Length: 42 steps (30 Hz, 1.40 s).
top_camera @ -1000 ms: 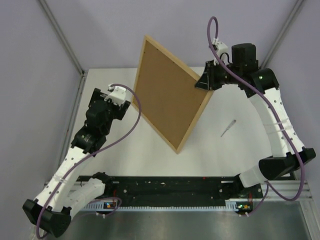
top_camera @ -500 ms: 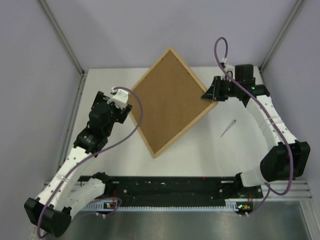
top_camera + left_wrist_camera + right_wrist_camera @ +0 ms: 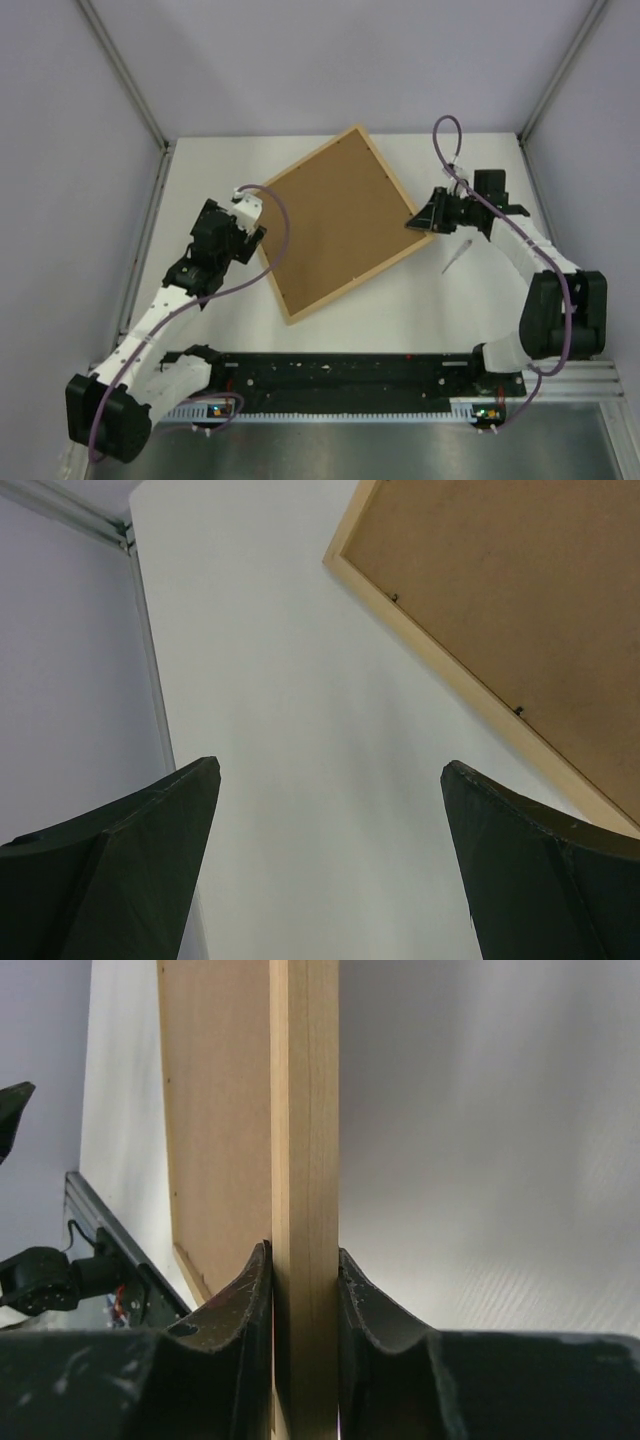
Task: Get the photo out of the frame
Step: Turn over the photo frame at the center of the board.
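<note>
The frame (image 3: 361, 279), light wood, slants back side up over the middle of the table, its brown backing board (image 3: 338, 215) facing the camera. The photo is hidden under that board. My right gripper (image 3: 421, 221) is shut on the frame's right corner; in the right wrist view its fingers pinch the wooden edge (image 3: 305, 1110) from both sides at the gripper (image 3: 305, 1257). My left gripper (image 3: 258, 228) stands open beside the frame's left edge. In the left wrist view the gripper (image 3: 330, 768) holds nothing, and the frame's border (image 3: 450, 667) runs to its upper right.
A thin pale stick-like tool (image 3: 455, 256) lies on the table just below my right gripper. The black rail (image 3: 350, 375) with the arm bases runs along the near edge. Grey walls close in the table on the left, back and right.
The frame was standing steeply on edge; my right gripper has swung it down and right, so it now slants less steeply, its right side still held above the table. The left arm has moved slightly nearer and lower.
</note>
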Each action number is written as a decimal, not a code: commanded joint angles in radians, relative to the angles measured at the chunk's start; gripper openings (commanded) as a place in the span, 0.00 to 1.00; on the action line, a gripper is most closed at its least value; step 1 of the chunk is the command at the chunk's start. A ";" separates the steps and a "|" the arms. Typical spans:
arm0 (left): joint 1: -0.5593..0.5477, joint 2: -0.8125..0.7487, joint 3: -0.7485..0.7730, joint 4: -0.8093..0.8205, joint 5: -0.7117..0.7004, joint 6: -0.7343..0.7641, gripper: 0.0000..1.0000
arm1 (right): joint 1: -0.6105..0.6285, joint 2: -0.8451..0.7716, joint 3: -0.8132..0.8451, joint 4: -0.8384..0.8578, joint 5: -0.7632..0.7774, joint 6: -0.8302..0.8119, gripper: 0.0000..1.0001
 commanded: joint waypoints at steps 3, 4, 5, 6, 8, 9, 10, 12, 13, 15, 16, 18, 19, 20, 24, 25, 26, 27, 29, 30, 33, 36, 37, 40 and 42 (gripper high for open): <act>0.040 0.043 -0.035 0.077 0.056 -0.039 0.99 | -0.107 0.176 -0.007 0.076 -0.218 -0.135 0.00; 0.043 0.058 -0.043 0.085 0.053 -0.044 0.99 | -0.111 0.190 -0.019 0.092 -0.223 -0.139 0.00; 0.048 0.075 -0.051 0.095 0.038 -0.050 0.99 | -0.115 0.199 -0.035 0.118 -0.216 -0.136 0.00; 0.049 0.096 -0.055 0.095 0.028 -0.060 0.99 | -0.118 0.205 -0.061 0.158 -0.204 -0.127 0.05; 0.056 0.147 -0.054 0.092 0.010 -0.079 0.99 | -0.121 0.230 -0.102 0.235 -0.195 -0.110 0.16; 0.059 0.173 -0.055 0.095 -0.007 -0.087 0.99 | -0.122 0.257 -0.113 0.241 -0.200 -0.109 0.20; 0.063 0.199 -0.057 0.102 -0.018 -0.091 0.99 | -0.124 0.285 -0.110 0.240 -0.201 -0.112 0.23; 0.068 0.239 -0.059 0.121 -0.047 -0.097 0.99 | -0.127 0.325 -0.102 0.228 -0.189 -0.125 0.31; 0.068 0.256 -0.060 0.132 -0.064 -0.099 0.99 | -0.127 0.337 -0.102 0.223 -0.169 -0.139 0.34; 0.069 0.300 -0.059 0.154 -0.105 -0.103 0.99 | -0.127 0.354 -0.102 0.217 -0.120 -0.168 0.40; 0.069 0.319 -0.054 0.164 -0.119 -0.107 0.99 | -0.128 0.363 -0.101 0.209 -0.099 -0.177 0.44; 0.071 0.357 -0.043 0.169 -0.145 -0.116 0.99 | -0.128 0.377 -0.101 0.194 -0.082 -0.196 0.50; 0.071 0.374 -0.037 0.169 -0.151 -0.119 0.99 | -0.128 0.380 -0.099 0.186 -0.065 -0.199 0.52; 0.071 0.392 -0.033 0.171 -0.156 -0.122 0.99 | -0.130 0.380 -0.096 0.180 -0.058 -0.204 0.55; 0.071 0.448 -0.011 0.177 -0.165 -0.119 0.99 | -0.130 0.366 -0.081 0.139 -0.020 -0.225 0.71; 0.071 0.457 -0.002 0.177 -0.168 -0.117 0.99 | -0.130 0.356 -0.076 0.127 0.001 -0.230 0.72; 0.071 0.468 0.001 0.177 -0.173 -0.117 0.99 | -0.130 0.342 -0.073 0.116 0.015 -0.231 0.73; 0.071 0.478 0.007 0.180 -0.180 -0.116 0.99 | -0.130 0.325 -0.073 0.110 0.036 -0.233 0.74; 0.071 0.498 0.021 0.186 -0.199 -0.111 0.99 | -0.128 0.276 -0.070 0.102 0.087 -0.236 0.76; 0.071 0.512 0.027 0.189 -0.211 -0.111 0.99 | -0.128 0.253 -0.067 0.100 0.107 -0.240 0.76; 0.071 0.556 0.055 0.192 -0.229 -0.111 0.99 | -0.121 0.210 -0.067 0.090 0.161 -0.286 0.77; 0.071 0.599 0.087 0.191 -0.248 -0.117 0.99 | -0.110 0.205 -0.079 0.077 0.164 -0.302 0.77; 0.071 0.616 0.098 0.191 -0.256 -0.122 0.99 | -0.104 0.210 -0.081 0.076 0.164 -0.302 0.77; 0.071 0.664 0.129 0.198 -0.280 -0.120 0.99 | -0.081 0.234 -0.076 0.062 0.170 -0.309 0.77; 0.071 0.693 0.152 0.197 -0.289 -0.123 0.99 | -0.062 0.247 -0.069 0.044 0.172 -0.325 0.77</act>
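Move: The right gripper holds the tilted, back-side-up photo frame near its right corner. The table spot for that corner is about 13 cm below and 3 cm right, level fore-and-aft; the frame's middle lies some 18 cm left, 3 cm ahead and 6 cm lower; the screwdriver is 10 cm right, 1 cm back and 14 cm down. From the empty left gripper, the frame's left edge runs 7 cm right, 4 cm ahead, 16 cm below. Lower the right gripper about 12 cm to lay the frame's raised side down, opening its fingers during the last part, then draw them off the edge to the right, tipping them more steeply down. Meanwhile sink the open left gripper some 13 cm outside the frame's left edge, drifting left, then ease it forward, tipping it down and turning it counter-clockwise. ##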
